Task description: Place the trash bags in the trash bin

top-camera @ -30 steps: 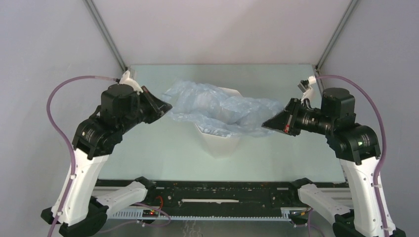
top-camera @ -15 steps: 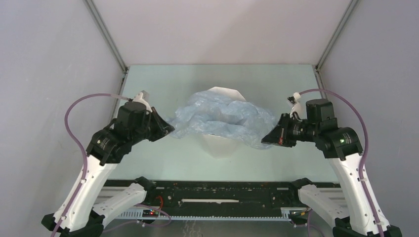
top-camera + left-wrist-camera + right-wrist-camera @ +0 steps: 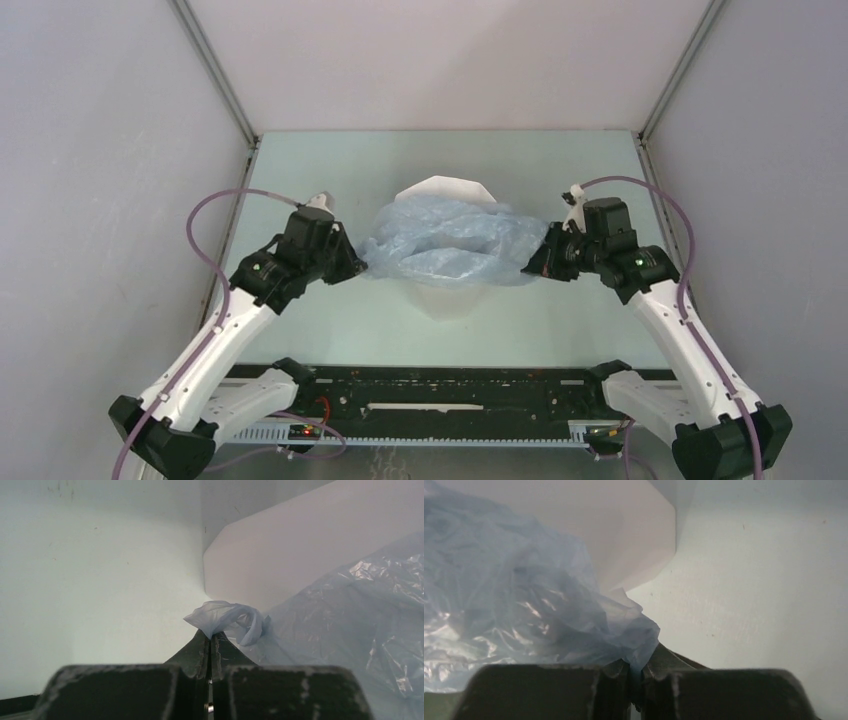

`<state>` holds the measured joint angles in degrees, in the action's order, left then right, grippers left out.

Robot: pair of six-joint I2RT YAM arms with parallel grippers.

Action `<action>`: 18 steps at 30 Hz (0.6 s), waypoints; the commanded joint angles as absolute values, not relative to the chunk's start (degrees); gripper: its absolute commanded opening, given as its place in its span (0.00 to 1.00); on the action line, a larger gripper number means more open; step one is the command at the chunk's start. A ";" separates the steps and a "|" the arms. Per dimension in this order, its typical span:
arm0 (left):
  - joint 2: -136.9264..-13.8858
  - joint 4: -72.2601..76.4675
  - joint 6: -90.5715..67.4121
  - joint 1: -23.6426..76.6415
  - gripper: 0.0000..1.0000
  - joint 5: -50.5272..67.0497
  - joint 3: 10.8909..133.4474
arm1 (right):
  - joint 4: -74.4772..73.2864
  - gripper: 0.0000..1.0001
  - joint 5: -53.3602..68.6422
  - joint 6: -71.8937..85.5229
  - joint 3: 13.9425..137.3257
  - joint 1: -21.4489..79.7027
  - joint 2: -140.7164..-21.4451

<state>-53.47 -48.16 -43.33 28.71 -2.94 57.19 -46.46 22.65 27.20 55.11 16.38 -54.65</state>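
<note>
The pale-blue, wrinkled trash bag [image 3: 450,240] is spread across the mouth of the white faceted trash bin [image 3: 441,187] at the table's middle, and it overhangs both sides. At the bag's left edge, my left gripper [image 3: 358,266] is shut on a twisted bit of film. The left wrist view shows that twist [image 3: 232,621] pinched at the gripper [image 3: 210,636], with the bin wall [image 3: 300,545] behind it. My right gripper [image 3: 531,268] grips the right edge. In the right wrist view the gripper [image 3: 635,664] has a fold of bag [image 3: 524,610] caught in its shut jaws, beside the bin [image 3: 624,525].
Grey enclosure walls stand close on the left, right and back of the pale green table [image 3: 330,310]. A black rail [image 3: 430,395] with the arm bases runs along the near edge. Purple cables [image 3: 205,215] loop over both arms.
Both grippers have come down and inward toward the bin, lowering the stretched bag onto its mouth. The right jaws have stayed shut, with film still between them.
</note>
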 commanded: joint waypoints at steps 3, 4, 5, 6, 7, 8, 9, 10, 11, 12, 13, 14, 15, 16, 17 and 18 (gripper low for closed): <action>-54.01 -45.01 -36.99 27.69 0.21 -3.50 58.79 | -43.67 0.29 21.56 23.15 58.20 17.23 -56.03; -53.26 -45.54 -36.17 27.69 0.31 -3.07 59.73 | -46.32 0.35 21.50 22.77 60.49 17.34 -55.30; -52.20 -46.44 -35.67 27.71 0.40 -2.91 60.70 | -49.11 0.42 21.45 22.48 62.08 17.46 -54.11; -50.26 -47.56 -35.11 27.69 0.50 -2.48 61.76 | -51.03 0.50 21.87 22.04 62.91 17.61 -52.54; -48.33 -48.18 -34.61 27.69 0.56 -1.98 62.17 | -52.91 0.56 21.74 21.35 63.65 17.59 -50.89; -46.20 -48.91 -34.54 27.71 0.61 -1.82 62.22 | -54.89 0.62 21.03 20.75 64.23 17.58 -49.41; -44.04 -49.72 -34.51 27.72 0.67 -1.42 62.24 | -57.41 0.68 19.80 19.95 64.88 17.46 -48.14; -41.78 -50.08 -34.34 27.69 0.79 -0.75 62.35 | -58.93 0.73 18.75 19.07 65.78 17.34 -47.21; -39.83 -50.28 -34.12 27.69 0.93 -0.48 62.65 | -60.33 0.77 17.98 18.25 66.93 17.20 -46.63; -38.01 -50.59 -33.70 27.71 0.99 1.15 63.16 | -61.39 0.80 17.53 17.27 68.40 17.08 -46.39; -36.54 -50.88 -33.17 27.71 1.00 1.84 64.17 | -62.31 0.82 17.23 16.48 70.20 17.08 -46.38; -35.43 -51.48 -32.24 27.75 1.00 2.11 65.79 | -62.80 0.83 17.01 15.57 72.00 17.13 -46.60; -34.84 -52.03 -31.30 27.77 1.00 1.74 67.63 | -63.18 0.85 16.83 14.69 74.13 17.14 -47.03; -34.63 -52.29 -29.93 27.76 1.00 1.46 69.70 | -63.48 0.86 16.79 13.72 76.19 17.14 -47.50; -34.78 -52.62 -28.32 27.77 1.00 1.18 71.73 | -63.51 0.88 16.83 12.90 77.97 17.18 -47.95; -35.16 -52.86 -26.81 27.77 1.00 0.81 73.95 | -63.35 0.89 16.79 12.10 79.52 17.20 -48.39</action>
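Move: The trash bin stands between the hands: its middle lies about 16 cm to the right, 6 cm ahead of and 10 cm below the left hand point, its rim slightly below hand height. From the right hand it is some 17 cm to the left, 6 cm ahead and 10 cm below. The trash bag lies across its mouth, its middle roughly 4 cm ahead of both hands and at their height, one end pinched in each gripper. Open both grippers wide so the fingers let go of the two ends of the bag, keeping the hands nearly in place as they begin to part. Then lift both about 11 cm, drawing them back towards the base, the left some 5 cm and the right a little less, and slightly outward, fingers tipping up about 20 degrees. ##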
